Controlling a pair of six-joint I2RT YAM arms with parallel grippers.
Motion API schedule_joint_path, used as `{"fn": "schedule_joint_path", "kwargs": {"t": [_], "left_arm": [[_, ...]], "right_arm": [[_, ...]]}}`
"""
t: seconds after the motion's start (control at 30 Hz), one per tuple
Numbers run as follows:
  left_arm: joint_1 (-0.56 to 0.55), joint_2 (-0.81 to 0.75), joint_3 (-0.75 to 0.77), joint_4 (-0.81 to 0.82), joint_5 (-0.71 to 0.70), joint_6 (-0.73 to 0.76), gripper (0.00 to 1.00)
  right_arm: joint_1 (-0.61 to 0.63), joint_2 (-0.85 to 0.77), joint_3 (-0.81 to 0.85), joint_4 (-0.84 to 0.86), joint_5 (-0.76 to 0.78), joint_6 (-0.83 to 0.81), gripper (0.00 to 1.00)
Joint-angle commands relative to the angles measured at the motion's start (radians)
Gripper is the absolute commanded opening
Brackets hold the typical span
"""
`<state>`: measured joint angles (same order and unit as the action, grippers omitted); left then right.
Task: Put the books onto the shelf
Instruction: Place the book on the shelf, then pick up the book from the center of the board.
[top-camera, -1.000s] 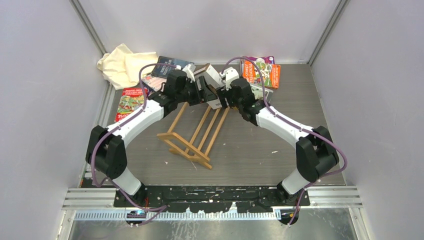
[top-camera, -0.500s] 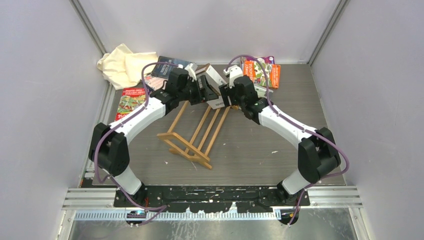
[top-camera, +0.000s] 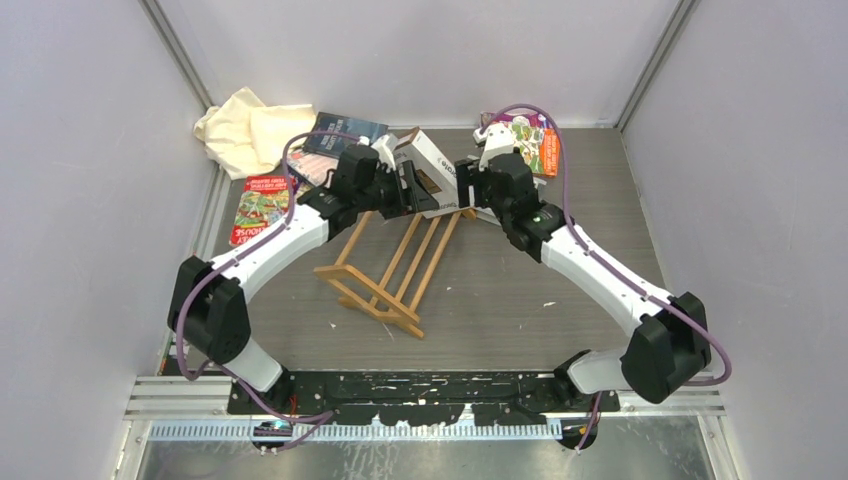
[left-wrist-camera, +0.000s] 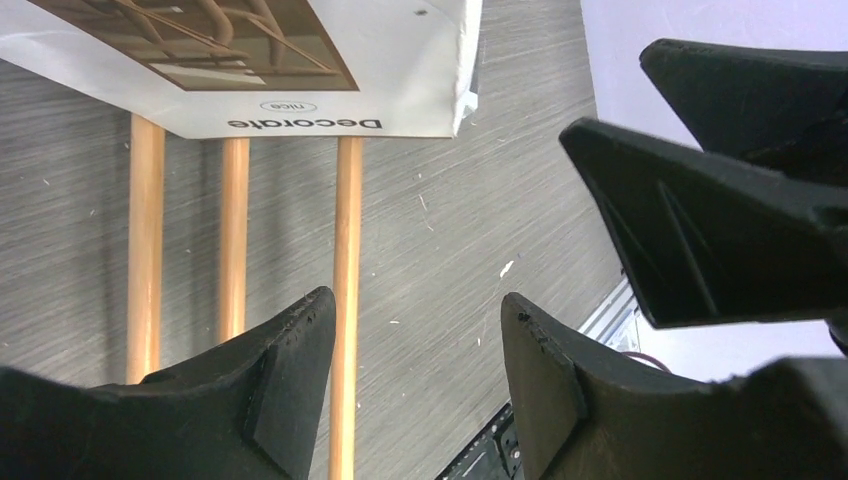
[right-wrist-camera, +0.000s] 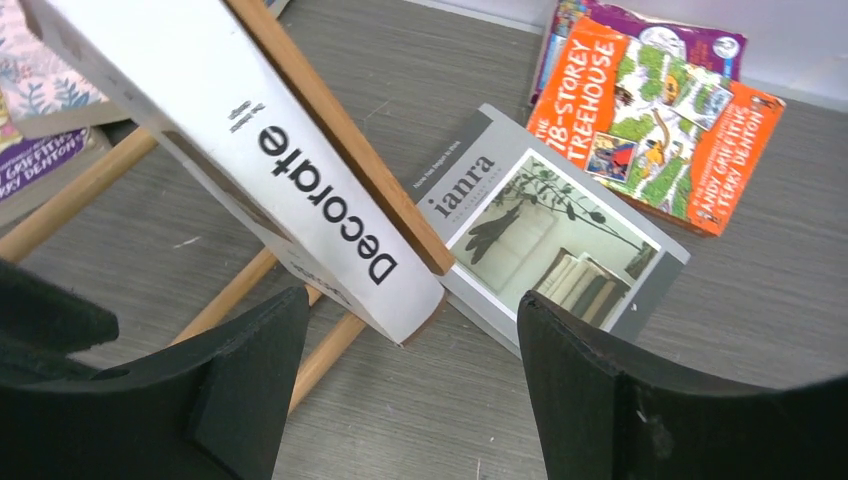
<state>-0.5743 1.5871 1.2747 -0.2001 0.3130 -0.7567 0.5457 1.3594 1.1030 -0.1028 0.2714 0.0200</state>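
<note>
The white book with "Decorate" on its spine (right-wrist-camera: 290, 170) stands tilted on the far end of the wooden shelf (top-camera: 395, 265), leaning on its end frame (right-wrist-camera: 340, 140). No gripper holds it. My left gripper (left-wrist-camera: 415, 310) is open over the shelf's slats (left-wrist-camera: 347, 300), just short of the white book (left-wrist-camera: 300, 70). On the book's other side my right gripper (right-wrist-camera: 410, 370) is open and empty. A grey "ianra" book (right-wrist-camera: 550, 230) lies flat behind the shelf, with an orange book (right-wrist-camera: 660, 120) on a purple one beyond it.
A dark blue book (top-camera: 345, 130) and a red-green book (top-camera: 262, 205) lie at the back left, next to a cream cloth (top-camera: 245, 125). My two grippers face each other closely; the right one's fingers (left-wrist-camera: 720, 220) show in the left wrist view.
My right gripper has drawn back to the right, away from the white book. The left gripper's jaws have narrowed a little. The book now leans further right on the shelf's end.
</note>
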Motion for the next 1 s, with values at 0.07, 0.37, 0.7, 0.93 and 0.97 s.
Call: {"fn": "schedule_joint_path", "kwargs": {"t": [0.07, 0.37, 0.7, 0.93, 0.97], "left_arm": [[-0.02, -0.096, -0.001, -0.029, -0.016, 0.001, 0.61], [-0.021, -0.161, 0.023, -0.142, -0.045, 0.039, 0.64], [-0.021, -0.199, -0.003, -0.158, -0.077, 0.042, 0.65], [-0.023, -0.196, -0.007, -0.145, -0.094, 0.051, 0.65], [-0.023, -0.194, -0.009, -0.144, -0.096, 0.053, 0.65]], "right_arm": [[-0.054, -0.057, 0.034, -0.07, 0.205, 0.191, 0.81], [-0.383, 0.033, 0.112, -0.278, 0.084, 0.538, 0.81], [-0.583, 0.189, 0.014, -0.089, -0.2, 0.691, 0.8], [-0.635, 0.336, 0.038, 0.046, -0.299, 0.73, 0.76], [-0.638, 0.36, 0.05, 0.059, -0.307, 0.732, 0.76]]}}
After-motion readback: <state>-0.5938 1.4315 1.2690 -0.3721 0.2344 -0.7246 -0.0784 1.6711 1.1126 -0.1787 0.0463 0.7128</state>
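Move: The grey "ianra" book, next to be taken, lies flat some 9 cm ahead of the right hand, 8 cm to its right and 22 cm below. The leaning Decorate book is about 8 cm ahead, 9 cm to the left and 12 cm below the right hand; the orange treehouse book lies 23 cm ahead, 13 cm right, also 22 cm below. From the left hand the ianra book is about 13 cm ahead, 15 cm right and 20 cm lower. Swing the open right gripper away from the Decorate book to the right, some 20 cm, across the near part of the ianra book, then sink about 14 cm beside its right side while easing forward. Turn the wrist clockwise by about 45 degrees, roll its left side up and tip the fingers further down. Meanwhile draw the open left gripper back, up and a little left, off from the leaning book. ##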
